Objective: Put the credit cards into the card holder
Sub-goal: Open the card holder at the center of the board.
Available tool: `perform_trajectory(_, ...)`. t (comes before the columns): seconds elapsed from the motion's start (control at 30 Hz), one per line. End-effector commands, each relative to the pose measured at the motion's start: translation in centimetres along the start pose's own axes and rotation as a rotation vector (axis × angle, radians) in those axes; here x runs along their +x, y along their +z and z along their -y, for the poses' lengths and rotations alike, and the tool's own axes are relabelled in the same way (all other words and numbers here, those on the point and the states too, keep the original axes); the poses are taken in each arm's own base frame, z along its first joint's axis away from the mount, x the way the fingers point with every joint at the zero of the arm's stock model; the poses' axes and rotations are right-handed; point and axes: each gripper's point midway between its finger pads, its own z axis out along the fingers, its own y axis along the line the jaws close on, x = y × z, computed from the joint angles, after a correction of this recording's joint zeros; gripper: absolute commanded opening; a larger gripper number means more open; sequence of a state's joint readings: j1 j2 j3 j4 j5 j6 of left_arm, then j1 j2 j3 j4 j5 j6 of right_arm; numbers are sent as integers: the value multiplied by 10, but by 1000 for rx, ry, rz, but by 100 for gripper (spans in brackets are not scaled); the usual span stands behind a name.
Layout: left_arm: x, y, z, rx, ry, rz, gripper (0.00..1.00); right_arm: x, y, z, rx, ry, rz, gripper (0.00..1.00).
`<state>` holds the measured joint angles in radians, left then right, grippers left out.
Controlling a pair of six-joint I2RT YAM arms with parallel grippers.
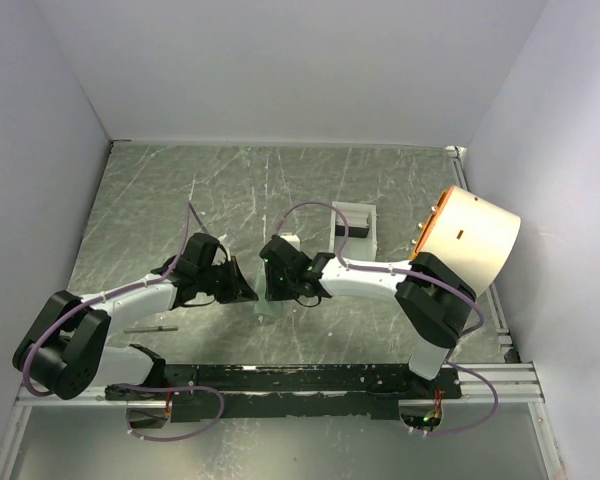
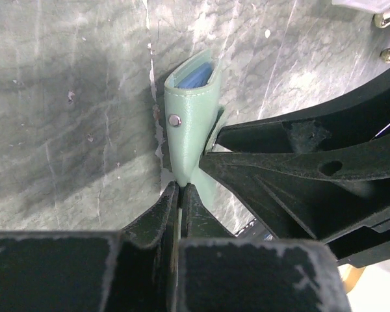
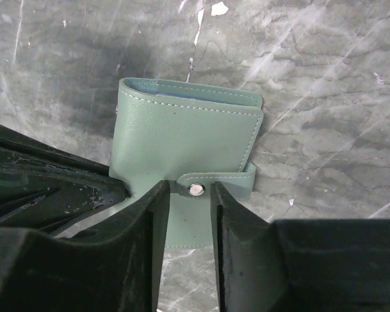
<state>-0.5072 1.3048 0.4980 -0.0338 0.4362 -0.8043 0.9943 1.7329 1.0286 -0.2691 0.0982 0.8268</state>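
Note:
The sage-green card holder (image 3: 182, 136) is folded, its strap snapped shut by a silver button (image 3: 195, 189). It stands on edge between the two arms (image 1: 270, 302). My left gripper (image 2: 180, 187) is shut on its lower edge (image 2: 188, 130); blue lining shows at its far end. My right gripper (image 3: 185, 195) is open, one finger on each side of the snap button, tips against the holder's face. A thin flat grey strip (image 1: 150, 328) lies close to the left arm; it may be a card. No gold card is in view.
A white rectangular tray (image 1: 358, 222) with something dark inside stands behind the right arm. A large peach cylinder (image 1: 475, 240) with gold studs sits at the right. White walls close in the scratched grey table (image 1: 230, 190). A black rail (image 1: 300, 378) runs along the near edge.

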Motion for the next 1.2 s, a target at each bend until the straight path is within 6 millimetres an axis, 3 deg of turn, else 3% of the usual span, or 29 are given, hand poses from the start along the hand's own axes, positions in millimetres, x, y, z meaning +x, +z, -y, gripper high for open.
perform_trajectory(0.0,-1,0,13,52,24,-4,7,1,9,0,7,-37,-6,29)
perform_trajectory(0.4,1,4,12,46,22,-11,7,-6,0,44,267,-96,46,16)
perform_trajectory(1.17,4,3,1,7,14,1,7,-13,-30,52,256,-93,113,0)
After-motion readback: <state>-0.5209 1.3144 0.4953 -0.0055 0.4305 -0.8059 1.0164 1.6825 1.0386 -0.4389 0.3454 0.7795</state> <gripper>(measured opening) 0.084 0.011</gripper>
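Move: The card holder's strap snap sits between the right hand's parted fingertips, straight below by about 1 cm. From the right hand, the card holder's middle is some 1 cm left, level fore and aft and about 1 cm down, while the white tray lies roughly 17 cm ahead, 20 cm right and 3 cm down. The left hand, already pinching the holder's left side, has the strap snap about 4 cm to its right, 1 cm ahead and at its own height. The right hand closes its part-open fingertips on the snap end of the strap and draws it off to the right across the holder's face and past its right edge, about 5 cm in all with a little forward drift, slowly at first and then faster, as the wrist swings some 15 degrees so the fingers point more steeply down and they end fully shut. The left hand stays in place and keeps its pinch on the holder's left side, holding the holder against the pull. ##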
